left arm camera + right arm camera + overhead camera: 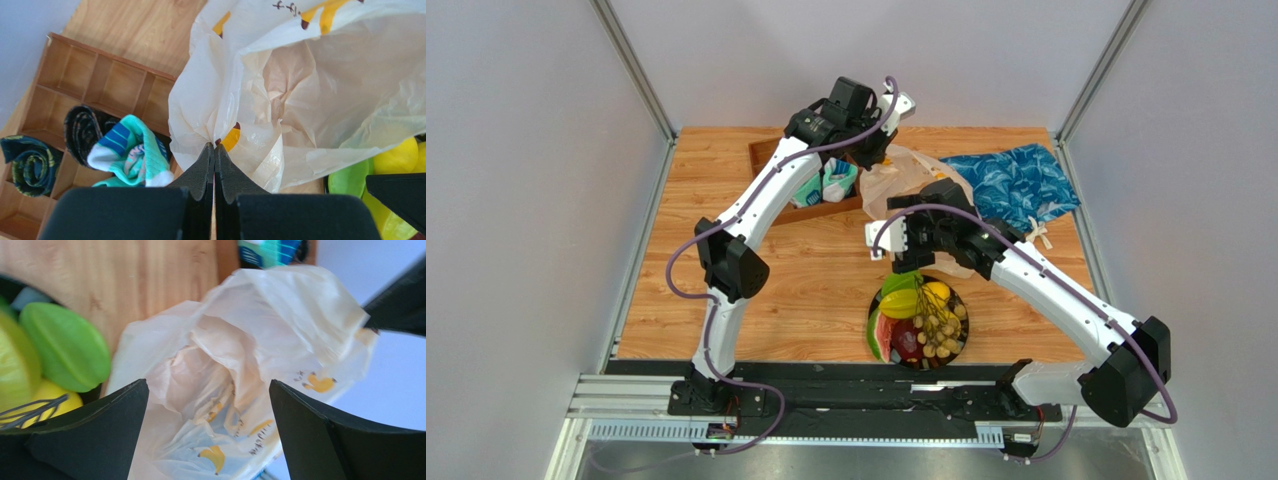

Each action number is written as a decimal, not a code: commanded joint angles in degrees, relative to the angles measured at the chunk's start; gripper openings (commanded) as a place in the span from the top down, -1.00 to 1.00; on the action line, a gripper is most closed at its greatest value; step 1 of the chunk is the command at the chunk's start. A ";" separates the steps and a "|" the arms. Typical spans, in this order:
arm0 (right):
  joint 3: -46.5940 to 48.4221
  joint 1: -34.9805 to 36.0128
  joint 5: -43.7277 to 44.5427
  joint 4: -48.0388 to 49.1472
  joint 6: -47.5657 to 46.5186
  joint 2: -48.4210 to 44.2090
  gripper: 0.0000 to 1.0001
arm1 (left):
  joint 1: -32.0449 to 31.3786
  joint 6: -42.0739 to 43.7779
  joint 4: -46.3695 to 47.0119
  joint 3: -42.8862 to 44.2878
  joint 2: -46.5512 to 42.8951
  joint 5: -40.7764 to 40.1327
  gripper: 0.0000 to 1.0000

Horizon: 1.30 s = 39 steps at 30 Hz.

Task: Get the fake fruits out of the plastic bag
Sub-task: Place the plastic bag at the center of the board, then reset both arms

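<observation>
The plastic bag (904,172) is beige and crinkly with banana print, and is lifted at the far middle of the table. My left gripper (878,148) is shut on a gathered fold of it (215,146). My right gripper (911,258) is open, its jaws wide apart around the bag's hanging folds (208,385); no fruit shows inside them. The fake fruits lie on a dark plate (963,335) near the front: green piece (896,283), starfruit (902,303), yellow pear (938,292), watermelon slice (880,338), dark red one (907,341), grape bunch (942,336). The green piece also shows in the right wrist view (65,345).
A wooden divided tray (771,152) at the far left holds rolled socks, one teal and white (131,147). A blue patterned bag (1016,185) lies at the far right. Grey walls close in the table on three sides.
</observation>
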 commanded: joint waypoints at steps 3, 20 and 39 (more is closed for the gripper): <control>8.71 -2.24 11.54 7.24 22.40 1.10 -1.00 | 1.64 -1.17 4.61 6.71 1.15 -0.49 -0.20; 13.30 -30.23 15.06 -3.47 49.84 0.39 -0.97 | 7.18 -2.31 2.59 -6.27 -18.70 -5.76 -0.91; -2.96 -40.57 9.53 -3.48 59.61 -3.74 -1.00 | 18.43 -3.11 2.94 -45.31 -42.53 -6.72 -0.91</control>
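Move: The left hand still pinches the near-left handle of the plastic bag; the bag's middle lies about 8 cm back from this hand, 12 cm to its right and 17 cm below. The sock tray sits some 14 cm to its left and 2 cm ahead. From the open right hand the bag's middle is about 8 cm ahead, 5 cm right and 11 cm down; the fruit plate is about 20 cm back and 5 cm right, the blue shorts 15 cm ahead and 31 cm right. The left fingers spread wide and let go of the bag's handle as the hand rises some 10 cm and eases forward, then it sweeps about 22 cm left and back over the sock tray, away from the bag, sinking again at the end. The right hand, holding nothing and still wide open, climbs forward about 7 cm, then swings right, away from the bag, to end some 25 cm right of its start, turning roughly 90 degrees clockwise, sinking about 10 cm and drawing back a little. ##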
